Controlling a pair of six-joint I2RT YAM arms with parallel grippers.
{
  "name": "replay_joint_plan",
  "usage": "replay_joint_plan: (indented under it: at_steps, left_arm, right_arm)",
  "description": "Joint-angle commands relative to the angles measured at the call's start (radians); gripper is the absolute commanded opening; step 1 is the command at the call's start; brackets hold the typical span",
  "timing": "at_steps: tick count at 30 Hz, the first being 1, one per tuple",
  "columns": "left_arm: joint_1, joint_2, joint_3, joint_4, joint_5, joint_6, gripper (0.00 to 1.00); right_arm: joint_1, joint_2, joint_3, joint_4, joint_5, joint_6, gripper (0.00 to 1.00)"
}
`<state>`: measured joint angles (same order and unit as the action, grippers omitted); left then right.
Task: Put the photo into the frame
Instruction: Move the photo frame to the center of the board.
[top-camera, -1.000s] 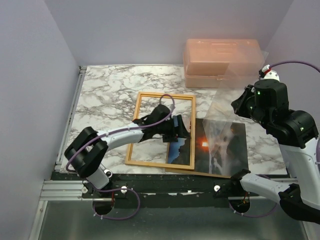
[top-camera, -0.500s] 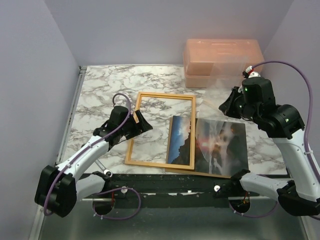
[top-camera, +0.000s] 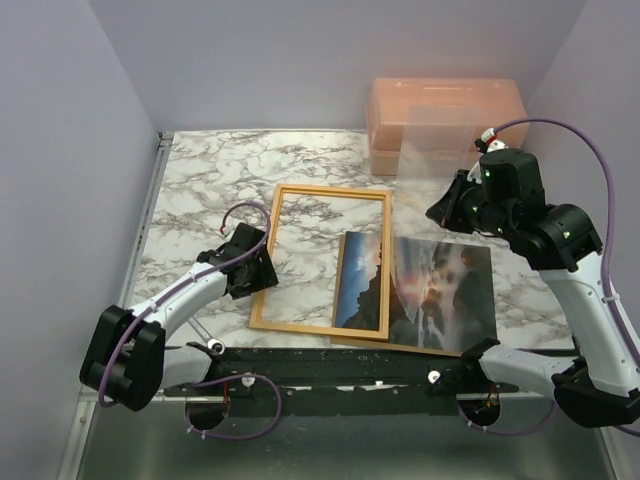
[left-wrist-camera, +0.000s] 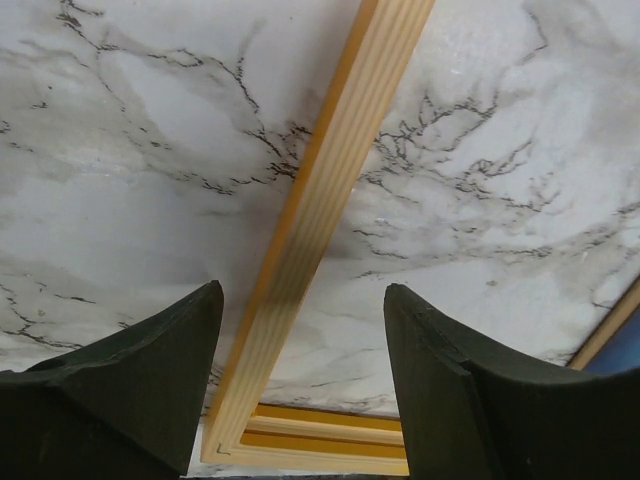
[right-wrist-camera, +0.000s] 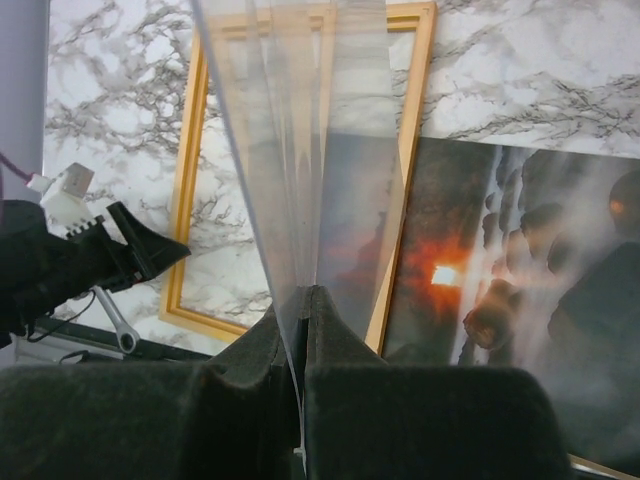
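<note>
The orange wooden frame (top-camera: 322, 192) lies flat mid-table. The photo (top-camera: 445, 290), sun and dark rocks face up, lies to its right; its left strip shows inside the frame, with the frame's right rail crossing over it. My left gripper (top-camera: 264, 270) is open at the frame's left rail near the front corner. In the left wrist view the rail (left-wrist-camera: 340, 180) runs between the spread fingers (left-wrist-camera: 303, 330), apart from both. My right gripper (right-wrist-camera: 303, 295) is shut on the clear sheet (right-wrist-camera: 300, 150), which it holds up above the photo (right-wrist-camera: 500, 280) and the frame (right-wrist-camera: 188, 200).
A pink translucent box (top-camera: 445, 115) stands at the back right. A brown board edge (top-camera: 400, 347) shows under the photo's front side. The black table rail (top-camera: 330, 365) runs along the near edge. Purple walls close the left, back and right.
My left arm has pulled back from the photo to the frame's left rail, and its jaws have narrowed a little. The right gripper has carried the clear sheet slightly left.
</note>
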<state>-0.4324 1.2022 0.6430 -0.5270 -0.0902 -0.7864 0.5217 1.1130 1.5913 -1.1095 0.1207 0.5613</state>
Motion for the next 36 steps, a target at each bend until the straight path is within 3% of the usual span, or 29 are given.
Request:
replay_joint_plan:
  at_steps: [1, 4, 13, 21, 27, 36]
  left_arm:
    - [-0.014, 0.074, -0.015, -0.008, 0.001, 0.019, 0.65]
    - [-0.044, 0.107, 0.001, -0.02, -0.006, 0.019, 0.58]
    - [-0.168, 0.122, 0.017, -0.042, -0.019, -0.035, 0.18]
    - [-0.286, 0.148, 0.02, -0.069, -0.05, -0.098, 0.04]
    - [-0.333, 0.143, 0.002, -0.053, -0.057, -0.097, 0.02]
    - [-0.402, 0.073, -0.031, -0.037, -0.052, -0.116, 0.0]
  right_arm:
    - [-0.003, 0.005, 0.027, 0.02, -0.101, 0.01, 0.0]
    - [-0.004, 0.002, 0.041, 0.038, -0.167, 0.009, 0.0]
    - [-0.003, -0.006, 0.071, 0.061, -0.24, 0.019, 0.0]
    - [-0.003, -0.01, 0.106, 0.07, -0.271, 0.026, 0.0]
    - [-0.003, -0.02, 0.145, 0.099, -0.305, 0.026, 0.0]
    - [-0.003, -0.028, 0.041, 0.118, -0.285, 0.02, 0.0]
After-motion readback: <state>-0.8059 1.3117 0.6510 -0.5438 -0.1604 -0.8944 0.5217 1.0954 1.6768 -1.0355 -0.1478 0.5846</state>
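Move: The left hand's open fingers hover astride the photo frame's left rail, the grip spot about 3 cm below and 1 cm back. The frame's near-left corner is roughly 11 cm back and 3 cm left of this hand, the frame's middle some 13 cm right and 5 ahead, the photo board's middle about 34 right and 2 back. From the right hand, holding the clear sheet high, the frame's middle lies about 20 cm left, 4 ahead and 32 below. The left hand sinks about 2.5 cm over the frame's left rail while drifting slightly back, pinches the rail between its two fingers, then drags it level to the right and back towards its own base, ending about 6 cm right and 5.5 cm back of where it began and turned some 15 degrees clockwise. Meanwhile the right hand keeps its pinch on the clear sheet and carries it up and left, drawing back a little as the wrist rolls and turns counter-clockwise. ##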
